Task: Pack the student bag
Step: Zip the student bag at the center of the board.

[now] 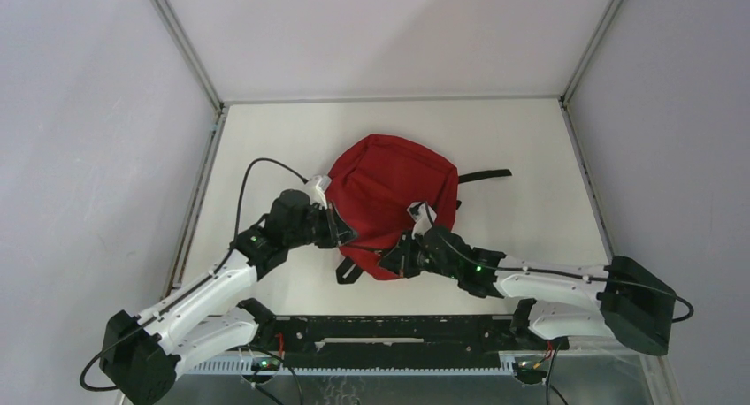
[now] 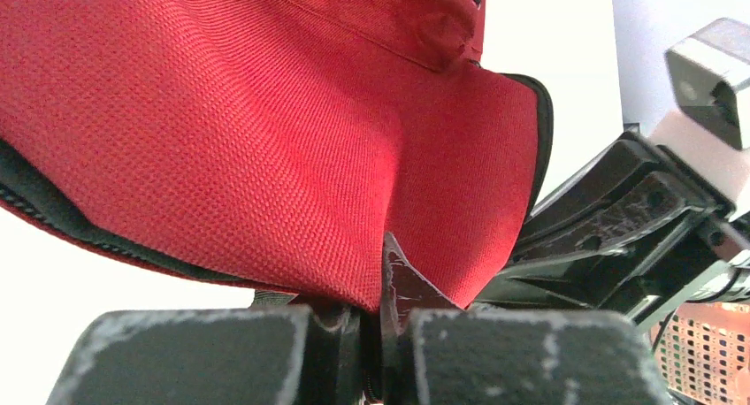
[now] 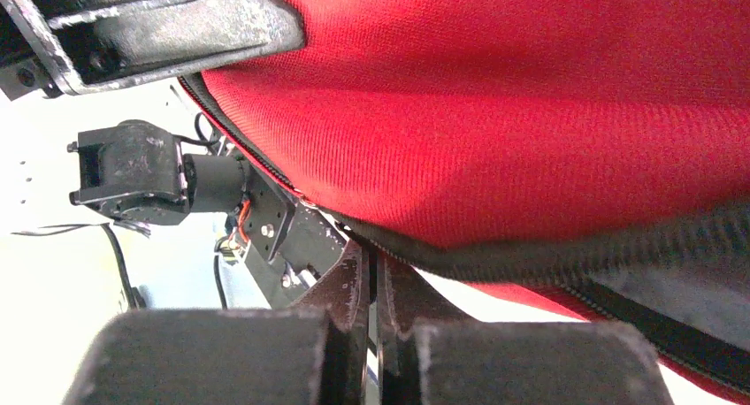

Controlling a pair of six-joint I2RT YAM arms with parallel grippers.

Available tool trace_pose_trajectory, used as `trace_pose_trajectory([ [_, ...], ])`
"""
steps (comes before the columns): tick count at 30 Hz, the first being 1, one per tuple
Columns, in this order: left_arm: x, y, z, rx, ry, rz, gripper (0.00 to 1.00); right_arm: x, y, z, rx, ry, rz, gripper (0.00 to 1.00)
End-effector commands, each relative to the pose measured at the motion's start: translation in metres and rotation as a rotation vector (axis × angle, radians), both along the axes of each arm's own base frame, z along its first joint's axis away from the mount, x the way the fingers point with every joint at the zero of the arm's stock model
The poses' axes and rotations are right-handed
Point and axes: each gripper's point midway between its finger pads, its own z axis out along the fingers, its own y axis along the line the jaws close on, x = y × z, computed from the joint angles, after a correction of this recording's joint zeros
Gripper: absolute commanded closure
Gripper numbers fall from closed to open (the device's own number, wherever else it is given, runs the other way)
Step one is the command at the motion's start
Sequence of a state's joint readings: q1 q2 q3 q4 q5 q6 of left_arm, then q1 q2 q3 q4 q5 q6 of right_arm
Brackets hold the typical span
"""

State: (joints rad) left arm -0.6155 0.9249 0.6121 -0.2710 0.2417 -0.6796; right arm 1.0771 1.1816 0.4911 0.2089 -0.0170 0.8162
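Note:
The student bag (image 1: 389, 188), red fabric with black trim, lies in the middle of the table. My left gripper (image 1: 340, 233) is at its near left edge, shut on a fold of the red fabric (image 2: 265, 113). The cloth runs down between the closed fingers of that gripper (image 2: 382, 308). My right gripper (image 1: 394, 259) is at the bag's near edge, opposite the left one. It (image 3: 371, 263) is shut, its tips up against the black zipper trim (image 3: 566, 250) under the red fabric (image 3: 531, 113). Whether any trim is pinched does not show.
A black strap (image 1: 485, 174) trails right from the bag, and another strap loop (image 1: 349, 272) hangs off its near edge. The two grippers are close together; the right one (image 2: 610, 228) shows in the left wrist view. Walls and metal rails (image 1: 203, 202) enclose the table.

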Motion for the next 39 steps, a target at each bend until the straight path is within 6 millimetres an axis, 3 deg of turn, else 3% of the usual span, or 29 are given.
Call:
trace_pose_trajectory([
  [1,0.015,0.003,0.03,-0.028,-0.127,0.022,1.0,0.01,-0.026,-0.003,-0.096,-0.039,-0.088,1.0],
  [9,0.03,0.04,0.027,0.03,-0.131,0.148,1.0,0.009,-0.1,-0.044,-0.18,0.057,-0.265,1.0],
  [15,0.032,0.044,0.026,0.023,-0.12,0.166,1.0,0.02,-0.149,-0.062,-0.134,0.13,-0.459,1.0],
  [24,0.03,0.036,0.027,-0.006,-0.1,0.143,1.0,0.051,-0.169,-0.062,-0.151,0.125,-0.528,1.0],
  [28,0.028,0.039,0.031,-0.005,-0.112,0.151,1.0,0.069,-0.184,-0.078,-0.273,0.16,-0.557,1.0],
  [31,0.027,0.045,0.034,0.004,-0.126,0.168,1.0,0.081,-0.192,-0.086,-0.267,0.21,-0.574,1.0],
  [35,0.026,0.051,0.034,0.02,-0.129,0.192,1.0,0.088,-0.191,-0.081,-0.252,0.217,-0.572,1.0],
  [39,0.025,0.055,0.031,0.024,-0.124,0.215,1.0,0.088,-0.203,-0.073,-0.273,0.211,-0.631,1.0],
])
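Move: The right fingers have the zip pull in their grip, in the middle of the bag's zip. The zip's right end, where it still gapes, lies about 15 cm to this hand's right and 10 cm ahead, slightly lower. The red bag's middle is some 15 cm ahead and 4 cm right, a little below; the black strap loop is roughly 8 cm left and 3 cm back, 9 cm down. From the left hand, clamped on the zip's left end, the zip pull is about 7 cm right, 5 cm back and slightly below. Keeping its pinch on the zip pull, the right hand drags it along the zip to the right for about 12 cm, then forward some 7 cm and a few centimetres down, towards the zip's right end. It turns roughly 20 degrees clockwise and tips down. The left hand still grips the other end and draws left, easing back a little before settling 2–3 cm out. ##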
